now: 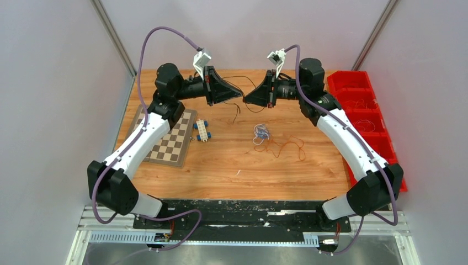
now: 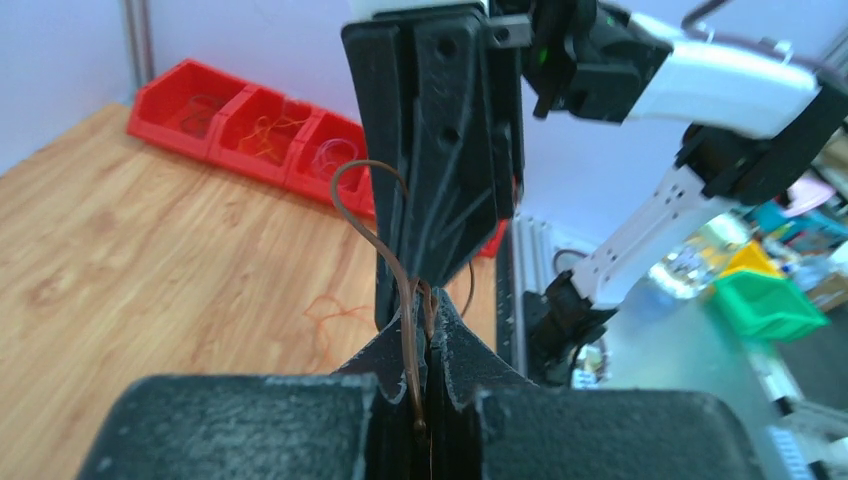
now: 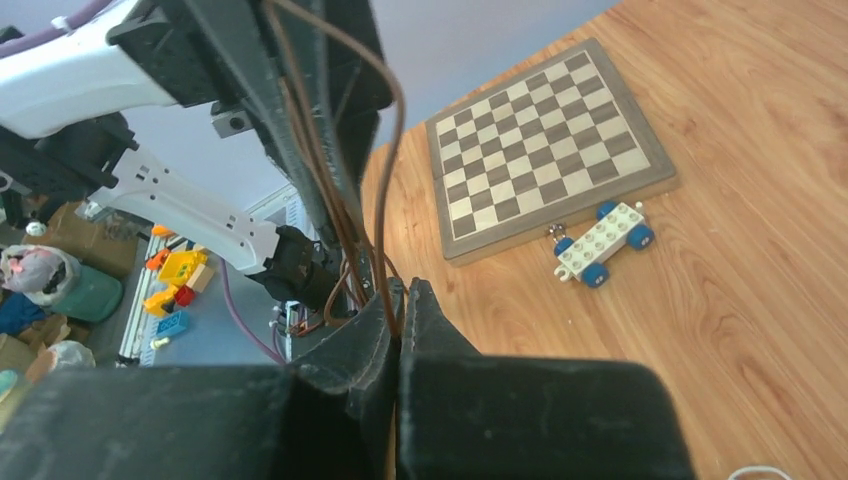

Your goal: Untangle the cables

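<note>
Both grippers meet tip to tip above the back middle of the table. My left gripper [image 1: 240, 93] [image 2: 430, 312] is shut on a thin dark brown cable [image 2: 402, 270], which runs down between its jaws. My right gripper [image 1: 246, 100] [image 3: 403, 296] is shut on the same dark brown cable [image 3: 396, 150], whose loops rise in front of the left gripper's body. Loose ends of that cable [image 1: 238, 112] hang below the two tips. A small white and bluish-purple knot [image 1: 261, 132] lies on the wood, with an orange-red cable [image 1: 287, 148] [image 2: 335, 314] spread beside it.
A chessboard [image 1: 172, 141] [image 3: 545, 150] lies at the left, with a white and blue toy car [image 1: 202, 131] [image 3: 600, 243] next to it. Red bins [image 1: 364, 110] [image 2: 250, 125] holding wires line the right edge of the table.
</note>
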{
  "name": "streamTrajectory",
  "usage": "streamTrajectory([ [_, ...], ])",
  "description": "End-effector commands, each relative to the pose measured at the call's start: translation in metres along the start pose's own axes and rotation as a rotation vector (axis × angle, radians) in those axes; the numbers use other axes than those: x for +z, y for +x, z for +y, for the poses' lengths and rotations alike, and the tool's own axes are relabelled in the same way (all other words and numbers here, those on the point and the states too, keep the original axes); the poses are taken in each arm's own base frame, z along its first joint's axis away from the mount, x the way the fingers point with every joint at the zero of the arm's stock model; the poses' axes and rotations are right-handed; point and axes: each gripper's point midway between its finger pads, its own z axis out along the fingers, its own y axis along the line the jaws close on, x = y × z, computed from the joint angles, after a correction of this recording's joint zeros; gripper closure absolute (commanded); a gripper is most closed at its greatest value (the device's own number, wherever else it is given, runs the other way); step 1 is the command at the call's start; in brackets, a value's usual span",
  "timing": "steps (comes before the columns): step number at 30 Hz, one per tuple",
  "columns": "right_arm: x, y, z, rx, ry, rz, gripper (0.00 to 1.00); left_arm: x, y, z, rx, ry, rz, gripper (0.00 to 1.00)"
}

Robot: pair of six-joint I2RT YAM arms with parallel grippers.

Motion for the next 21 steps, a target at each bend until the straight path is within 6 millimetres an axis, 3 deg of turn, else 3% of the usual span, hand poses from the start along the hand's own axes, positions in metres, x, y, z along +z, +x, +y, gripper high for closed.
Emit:
streamTrajectory([
  [1,0.005,0.003,0.013,-0.057,-0.033,0.012,0.99,0.001,-0.074,-0.026,0.024,0.082,-0.184,1.00],
  [4,-0.006,-0.003,0.005,-0.097,0.008,0.011,0.80,0.000,-0.074,-0.027,0.030,0.086,-0.174,1.00],
  [7,-0.036,-0.009,-0.020,-0.137,0.118,0.029,0.42,-0.003,-0.062,-0.027,0.061,0.067,-0.120,1.00],
  [9,-0.061,-0.029,-0.037,-0.255,0.232,0.021,0.24,-0.005,-0.052,-0.023,0.079,0.039,-0.084,1.00],
  [11,-0.077,-0.049,-0.039,-0.342,0.296,0.006,0.09,-0.007,-0.042,-0.018,0.085,0.011,-0.054,1.00],
  [14,-0.084,-0.075,-0.026,-0.455,0.323,-0.025,0.00,-0.009,-0.030,-0.011,0.063,-0.016,-0.013,1.00],
  [18,-0.083,-0.103,0.001,-0.557,0.288,-0.058,0.00,-0.009,-0.022,-0.003,0.077,-0.037,0.032,1.00],
  [21,-0.081,-0.113,0.021,-0.632,0.248,-0.067,0.00,-0.010,-0.014,0.000,0.123,-0.032,0.085,1.00],
])
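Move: Between the two nearly meeting fingertips lies the brown cable, already pinched in both shut grippers: about 1 cm to the right hand's left and 1 cm to the left hand's right, level front to back. On the table roughly 36 cm below, the blue-white cable is about 5 cm ahead and 6 cm right of the right hand; the orange cable lies some 14 cm to its right, straight below otherwise, and the toy car about 6 cm ahead, 14 cm left. Opening wide from its pinch on the brown cable, the right hand draws away from the left gripper, first right and forward, then mainly up, ending about 8 cm right, 8 cm higher and 4 cm forward, rolling some 30 degrees on the way. The left fingers stay shut on the cable; that hand lifts about 3 cm and sinks back. ##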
